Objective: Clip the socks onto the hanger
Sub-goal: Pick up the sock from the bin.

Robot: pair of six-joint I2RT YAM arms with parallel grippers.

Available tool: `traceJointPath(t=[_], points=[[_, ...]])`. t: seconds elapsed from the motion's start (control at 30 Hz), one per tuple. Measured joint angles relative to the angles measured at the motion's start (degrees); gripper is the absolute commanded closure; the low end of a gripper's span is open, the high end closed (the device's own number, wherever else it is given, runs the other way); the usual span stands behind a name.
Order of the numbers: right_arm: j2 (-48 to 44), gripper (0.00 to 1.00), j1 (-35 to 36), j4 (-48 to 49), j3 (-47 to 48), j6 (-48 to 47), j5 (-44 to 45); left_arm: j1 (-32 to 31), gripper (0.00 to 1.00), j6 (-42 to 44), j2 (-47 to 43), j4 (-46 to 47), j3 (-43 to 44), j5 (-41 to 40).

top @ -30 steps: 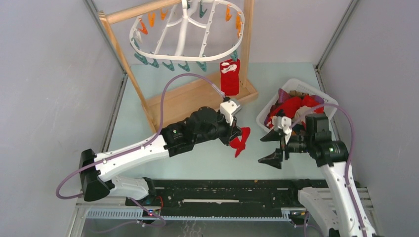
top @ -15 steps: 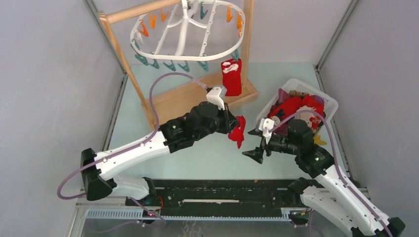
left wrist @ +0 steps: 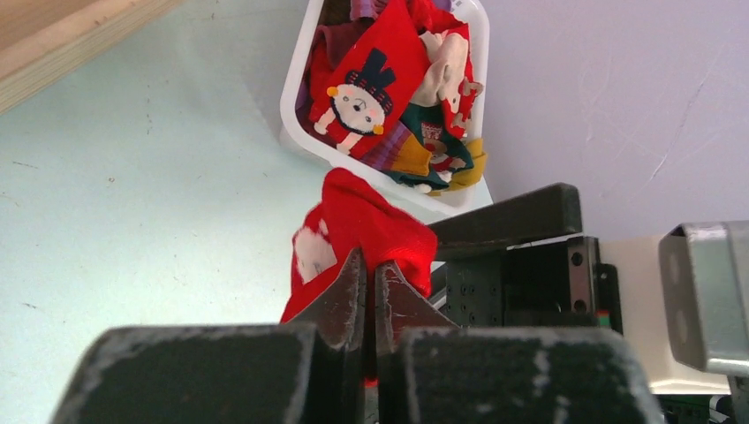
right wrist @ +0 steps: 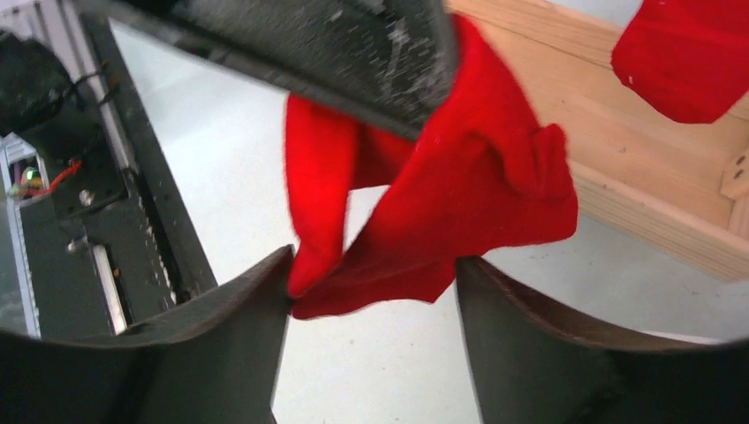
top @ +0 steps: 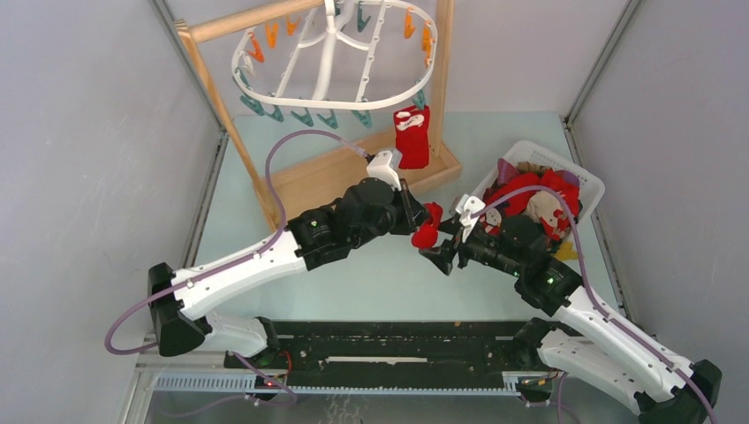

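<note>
My left gripper [top: 420, 223] is shut on a red sock [top: 427, 226], which dangles above the table's middle. The left wrist view shows the fabric pinched between the shut jaws [left wrist: 369, 265], with the sock [left wrist: 366, 221] bulging beyond them. My right gripper [top: 439, 249] is open just right of it. In the right wrist view the sock's lower end [right wrist: 424, 221] hangs between the spread fingertips [right wrist: 371, 291] and touches the left finger [right wrist: 256, 300]. The white hanger [top: 327, 66] hangs at the back, and another red sock [top: 412, 137] is clipped to its near right rim.
A wooden stand [top: 353, 177] with a tray base holds the hanger at the back. At the right stands a white basket [top: 530, 150] of several more socks, also seen in the left wrist view [left wrist: 296, 106]. A black rail runs along the near edge.
The right arm swung left from beside the basket to the hanging sock, its jaws narrowing a little. The left gripper carried the sock slightly back and up.
</note>
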Motion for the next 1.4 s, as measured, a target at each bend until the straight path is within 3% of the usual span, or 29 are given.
traceJointPath(t=[0.1, 0.17, 0.27, 0.5, 0.63, 0.93, 1.13, 1.2, 1.4], points=[[0.28, 0.59, -0.04, 1.68, 0.00, 0.35, 2.91, 0.00, 1.00, -0.31, 0.09, -0.24, 0.00, 0.07], [0.22, 0.63, -0.07, 2.25, 0.00, 0.28, 3.39, 0.00, 1.00, -0.31, 0.09, -0.20, 0.00, 0.07], [0.00, 0.62, -0.42, 2.29, 0.00, -0.28, 3.02, 0.00, 1.00, -0.28, 0.07, -0.22, 0.00, 0.07], [-1.11, 0.42, -2.78, 0.98, 0.00, -3.39, -1.51, 0.00, 1.00, 0.22, -0.94, -0.42, 0.00, 0.61], [-1.18, 0.44, -3.74, 0.24, 0.00, -5.44, -3.93, 0.13, 1.00, 0.96, -2.67, -0.50, 0.00, 1.75], [-1.18, 0.85, -5.62, 0.15, 0.00, -8.55, -5.73, 0.37, 1.00, 2.45, -5.73, -0.57, -0.13, 5.25], [-1.20, 0.96, -7.54, -2.36, 2.08, -11.37, -8.52, 0.87, 0.99, 3.82, -6.64, -0.59, -1.99, 7.43], [-1.20, 0.96, -8.55, -5.20, 4.24, -14.53, -11.37, 1.31, 0.94, 4.59, -7.37, -0.55, -3.26, 8.26], [-0.98, 0.97, -9.38, -18.69, 12.24, -31.98, -17.68, 3.30, 0.59, 10.03, -13.18, -0.61, -10.21, 13.88]])
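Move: The red sock, held in the left fingers, hangs about 3 cm to the right of the left hand and roughly 2 cm below it. From the open right hand it lies some 2 cm ahead and 2 cm left, level. Counted from the right hand, the sock bin stands about 27 cm right and 7 cm ahead, the wooden tray roughly 16 cm left and 11 cm ahead, both some 20 cm lower. Right fingers close on the sock and rise about 4 cm while the left draws back-left and starts opening. ##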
